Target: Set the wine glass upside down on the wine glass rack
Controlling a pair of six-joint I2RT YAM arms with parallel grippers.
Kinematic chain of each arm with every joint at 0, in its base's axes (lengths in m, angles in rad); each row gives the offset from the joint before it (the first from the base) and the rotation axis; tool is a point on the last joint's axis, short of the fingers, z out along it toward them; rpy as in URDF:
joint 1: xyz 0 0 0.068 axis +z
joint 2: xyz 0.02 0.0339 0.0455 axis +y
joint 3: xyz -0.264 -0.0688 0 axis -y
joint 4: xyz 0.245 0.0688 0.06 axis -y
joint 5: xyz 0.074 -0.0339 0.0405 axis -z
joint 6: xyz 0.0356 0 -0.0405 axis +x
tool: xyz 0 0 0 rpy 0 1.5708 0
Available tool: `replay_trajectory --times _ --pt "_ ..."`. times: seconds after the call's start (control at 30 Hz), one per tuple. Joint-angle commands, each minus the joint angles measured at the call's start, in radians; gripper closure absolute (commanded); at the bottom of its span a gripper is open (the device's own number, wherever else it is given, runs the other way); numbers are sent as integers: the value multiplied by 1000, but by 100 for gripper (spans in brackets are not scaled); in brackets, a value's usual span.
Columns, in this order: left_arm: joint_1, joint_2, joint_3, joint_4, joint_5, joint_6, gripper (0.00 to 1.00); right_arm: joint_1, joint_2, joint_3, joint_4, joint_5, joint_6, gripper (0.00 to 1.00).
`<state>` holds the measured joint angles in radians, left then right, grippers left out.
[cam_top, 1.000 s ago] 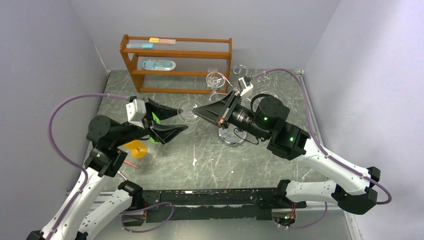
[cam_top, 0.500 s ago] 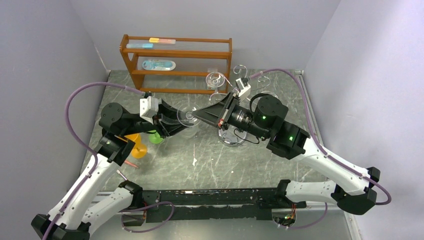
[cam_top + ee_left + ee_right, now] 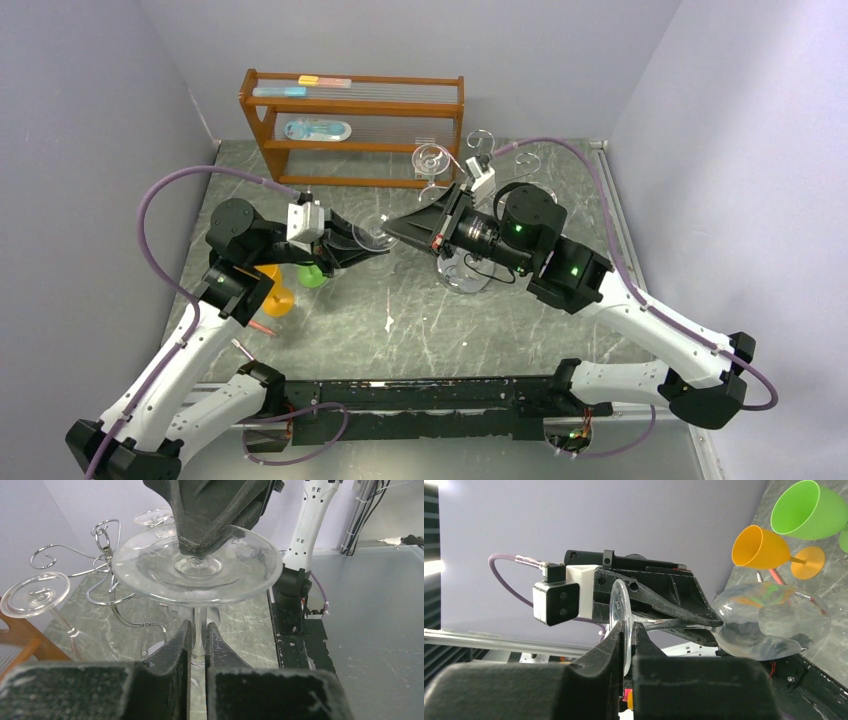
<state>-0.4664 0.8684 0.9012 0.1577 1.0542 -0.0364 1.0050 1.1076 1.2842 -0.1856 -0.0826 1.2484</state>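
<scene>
The clear wine glass (image 3: pixel 375 236) hangs in the air over the table's middle, upside down between my two grippers. My left gripper (image 3: pixel 199 636) is shut on its thin stem (image 3: pixel 198 622), just below the round foot (image 3: pixel 150 575). My right gripper (image 3: pixel 629 630) is shut on the rim of that foot (image 3: pixel 619 605); the bowl (image 3: pixel 774 625) points down towards the table. In the top view the left gripper (image 3: pixel 360 248) and the right gripper (image 3: pixel 390 228) meet tip to tip. The chrome wine glass rack (image 3: pixel 470 272) stands behind the right gripper, its curled arms (image 3: pixel 105 545) to the left in the left wrist view.
Another clear glass (image 3: pixel 432 158) hangs upside down on the rack. A brown wooden shelf unit (image 3: pixel 350 125) stands at the back. An orange goblet (image 3: pixel 272 298) and a green goblet (image 3: pixel 313 275) lie under the left arm, with a thin pink stick (image 3: pixel 262 327) nearby.
My left arm has swung right to the glass and its jaws have closed from wide open onto the stem. The right gripper kept its hold on the foot, shifting slightly left.
</scene>
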Motion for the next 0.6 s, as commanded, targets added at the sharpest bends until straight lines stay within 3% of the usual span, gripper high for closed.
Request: replay_trajectory --times 0.0,0.03,0.07,0.17,0.37,0.57 --pt "-4 -13 -10 -45 -35 -1 95 -6 -27 0 84 56 -22 77" --pt "-4 -22 -17 -45 -57 -11 95 -5 -33 -8 75 76 -30 62" --pt "-4 -30 -25 -45 -75 -20 95 -6 -42 -16 68 107 -42 52" --pt "-4 -51 -52 -33 -107 -59 95 -7 -69 -26 25 199 -116 41" --pt "-5 -48 -95 3 -119 -101 95 -7 -138 -25 -58 420 -292 37" --pt "-44 35 -119 181 -90 -185 95 -7 -272 -115 42 573 -425 42"
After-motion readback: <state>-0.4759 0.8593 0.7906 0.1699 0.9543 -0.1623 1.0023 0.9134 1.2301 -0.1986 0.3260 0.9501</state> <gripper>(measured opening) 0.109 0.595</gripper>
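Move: My right fingers still pinch the rim of the upside-down wine glass's foot, its middle some 10 cm below them; my left fingers are already shut on its stem. From my left hand, the hub of the wine glass rack lies about 15 cm ahead, 17 cm right and 9 cm lower. The hung glass is roughly 23 cm ahead, 8 cm right and 22 cm down; the green cup, 13 cm ahead, 18 cm left, 30 cm down. I open my right fingers wide, let go of the glass's foot and draw that hand off to the right, about 9 cm, and some 4 cm forward, rising slightly while it swings clockwise and tips up. My left hand keeps its pinch on the stem and lowers the glass about 4 cm, edging forward and rolling it some 10 degrees so its foot leans forward. ##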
